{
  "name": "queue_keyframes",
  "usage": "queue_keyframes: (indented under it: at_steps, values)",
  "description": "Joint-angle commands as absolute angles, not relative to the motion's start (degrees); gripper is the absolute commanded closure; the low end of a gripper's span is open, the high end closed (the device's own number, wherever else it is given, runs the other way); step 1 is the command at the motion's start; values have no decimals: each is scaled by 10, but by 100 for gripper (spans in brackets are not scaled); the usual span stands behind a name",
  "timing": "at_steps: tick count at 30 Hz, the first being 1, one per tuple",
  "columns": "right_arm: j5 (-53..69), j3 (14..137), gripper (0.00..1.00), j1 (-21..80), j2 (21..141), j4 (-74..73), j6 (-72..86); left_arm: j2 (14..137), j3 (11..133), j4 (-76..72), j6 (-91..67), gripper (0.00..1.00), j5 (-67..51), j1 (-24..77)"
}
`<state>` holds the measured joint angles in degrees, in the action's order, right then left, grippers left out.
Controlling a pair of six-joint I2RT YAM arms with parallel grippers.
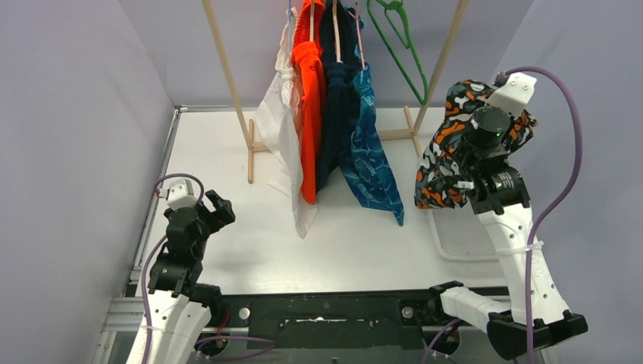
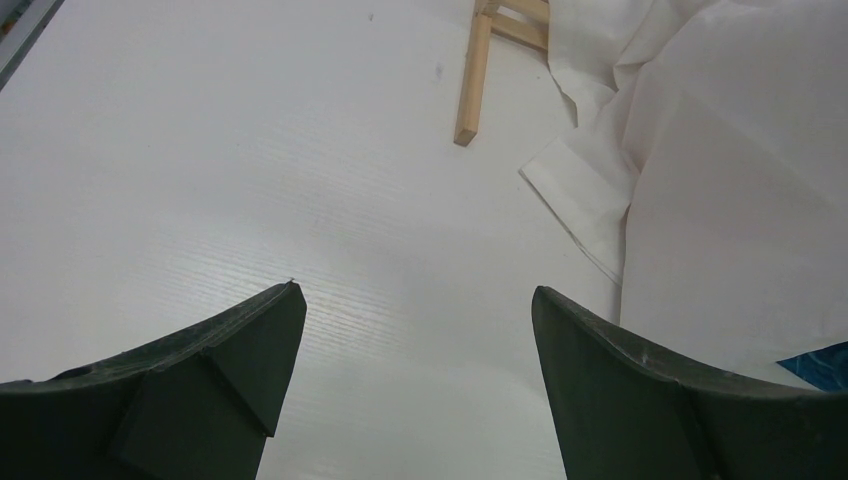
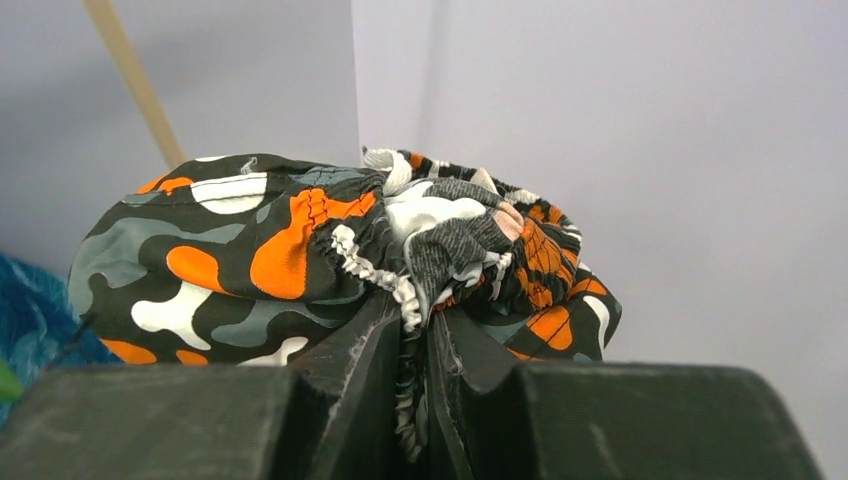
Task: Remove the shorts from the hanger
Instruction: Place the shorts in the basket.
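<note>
The camouflage shorts (image 1: 438,163) are off the hanger, bunched in the air over the right of the table. My right gripper (image 3: 420,322) is shut on their gathered waistband (image 3: 400,235), and in the top view the fabric hides its fingers. Still hanging on the rack are the white shorts (image 1: 282,129), orange shorts (image 1: 309,114), navy shorts (image 1: 337,114) and blue leaf-patterned shorts (image 1: 371,163). An empty green hanger (image 1: 402,45) dangles at the rack's right end. My left gripper (image 1: 217,209) is open and empty, low over the table left of the white shorts (image 2: 720,200).
The wooden rack (image 1: 227,83) stands at the back, and its foot (image 2: 472,80) lies ahead of my left gripper. A white mesh tray (image 1: 464,244) lies on the table under my right arm. Grey walls close in on both sides.
</note>
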<state>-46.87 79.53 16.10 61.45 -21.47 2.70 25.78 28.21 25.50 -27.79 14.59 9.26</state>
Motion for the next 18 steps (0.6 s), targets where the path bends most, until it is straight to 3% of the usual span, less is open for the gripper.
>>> queue_keyframes:
  at_steps: [1, 7, 14, 18]
  values:
    - [-424, 882, 100, 116, 638, -182, -27, 252, 287, 231, -273, 15, 147, 88]
    - [-352, 854, 100, 17, 648, -218, 6, 248, 286, 227, -270, 15, 142, 88]
    - [-280, 633, 100, 7, 607, -208, 113, 242, 285, 227, -269, 15, 144, 89]
    - [-173, 558, 100, 8, 609, -217, 187, 241, 285, 226, -268, 15, 142, 90]
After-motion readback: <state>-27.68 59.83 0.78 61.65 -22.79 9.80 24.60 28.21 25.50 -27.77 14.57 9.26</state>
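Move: The right hand holds the bunched camouflage shorts high above the table; the basket's middle lies about 40 cm below, some 4 cm back and 5 cm to the right. The rack's right foot is roughly 20 cm ahead, 13 cm left and 42 cm below this hand; the blue shorts hang some 12 cm ahead and 24 cm left, 18 cm lower. From the idle left hand the basket lies about 68 cm right, 4 cm ahead, 14 cm below. The right hand, shorts still gripped, edges up and right, then plunges about 20 cm towards the basket, tipping down. ##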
